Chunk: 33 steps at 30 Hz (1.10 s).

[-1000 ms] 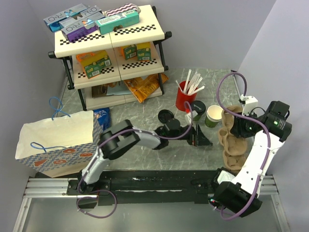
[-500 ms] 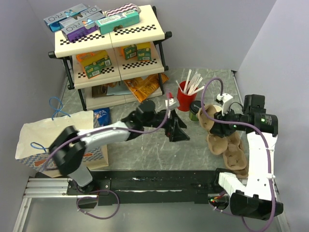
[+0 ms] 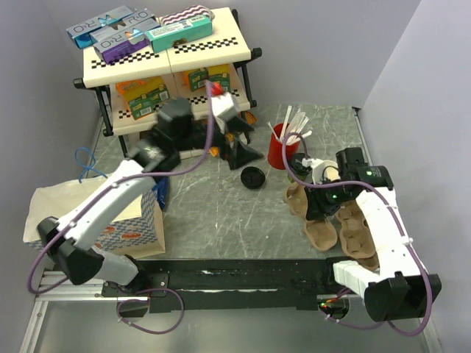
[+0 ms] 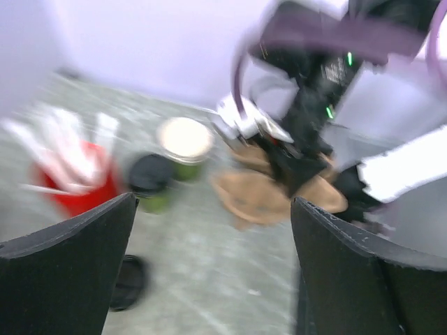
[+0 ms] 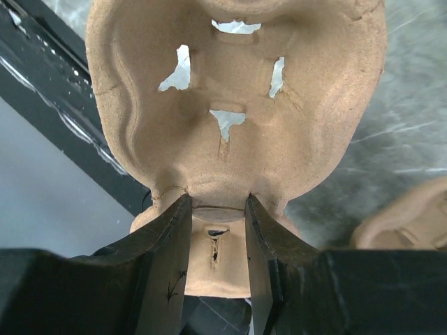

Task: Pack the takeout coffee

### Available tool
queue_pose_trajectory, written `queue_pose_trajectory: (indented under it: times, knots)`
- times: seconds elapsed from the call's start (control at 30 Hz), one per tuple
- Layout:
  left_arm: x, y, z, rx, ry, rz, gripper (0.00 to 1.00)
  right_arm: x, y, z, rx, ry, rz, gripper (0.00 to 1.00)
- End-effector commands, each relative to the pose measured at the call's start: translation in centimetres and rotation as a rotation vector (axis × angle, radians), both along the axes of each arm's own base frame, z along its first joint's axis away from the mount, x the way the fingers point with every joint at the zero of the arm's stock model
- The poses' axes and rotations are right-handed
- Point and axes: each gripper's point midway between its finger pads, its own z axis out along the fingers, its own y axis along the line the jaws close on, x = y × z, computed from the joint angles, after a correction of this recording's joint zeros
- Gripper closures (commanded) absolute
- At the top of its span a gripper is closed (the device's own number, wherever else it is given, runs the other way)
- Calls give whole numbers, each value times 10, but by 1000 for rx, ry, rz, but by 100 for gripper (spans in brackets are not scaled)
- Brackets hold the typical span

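Note:
The takeout coffee, a small green cup wearing a black lid, stands blurred in the left wrist view between the red cup of white sticks and an uncapped green cup. My left gripper hangs open and empty high over the table in front of the shelf, well left of the cups; beyond its fingers its camera sees the cups and the pulp carrier in my right gripper. My right gripper is shut on the middle of a brown pulp cup carrier, held low over the table just in front of the cups.
A loose black lid lies on the table left of the red cup. A second pulp carrier rests at the right. The paper bag stands at the left, the stocked shelf behind.
My left arm has lifted and swung left and back from the cups toward the shelf, still open. My right arm has carried the pulp carrier leftward and nearer the table's middle.

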Motion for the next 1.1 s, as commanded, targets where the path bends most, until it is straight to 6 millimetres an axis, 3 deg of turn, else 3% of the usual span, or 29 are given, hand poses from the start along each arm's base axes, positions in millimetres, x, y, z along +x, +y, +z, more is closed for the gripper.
queue_pose_trajectory:
  times: [0.0, 0.13, 0.33, 0.47, 0.67, 0.87, 1.07]
  knots:
    - [0, 52, 71, 1, -245, 118, 1, -7, -7, -29, -60, 93, -42, 100]
    - [20, 89, 94, -8, -308, 250, 1, -16, -24, -57, -152, 167, -90, 100]
    - [49, 122, 91, -23, -280, 358, 1, -23, -49, -72, -199, 234, -164, 100]
    - [53, 123, 92, -32, -289, 352, 1, -18, -79, -70, -229, 240, -268, 100]
    - [53, 124, 87, -55, -263, 340, 1, -11, -104, -75, -278, 214, -269, 100]
    - [49, 131, 91, -58, -270, 350, 1, 13, -92, -81, -207, 188, -234, 100]
    - [56, 151, 114, -15, -385, 442, 1, 33, -63, -75, -179, 138, -106, 100]
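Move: The right hand still pinches one cardboard cup carrier by its middle bridge; the other carrier lies about 16 cm to its right, roughly level with it and 13 cm below. From that hand the black-lidded cup stands straight ahead by about 18 cm, the open cream cup about 16 cm ahead and 7 cm right, both some 10 cm down. From the empty left hand the other carrier lies about 36 cm right, 8 cm back and 35 cm below. The right hand keeps its pinch on the carrier's middle bridge and lowers it about 9 cm while carrying it some 8 cm to the right towards the other carrier, easing slightly back left at the end, its slanting fingers tipping closer to straight down with a small clockwise turn. Meanwhile the left hand, empty and wide open, backs off up and left with some forward travel, rising about 11 cm and then sinking partway, away from the carriers towards the shelf, swinging some 20 degrees counter-clockwise. ##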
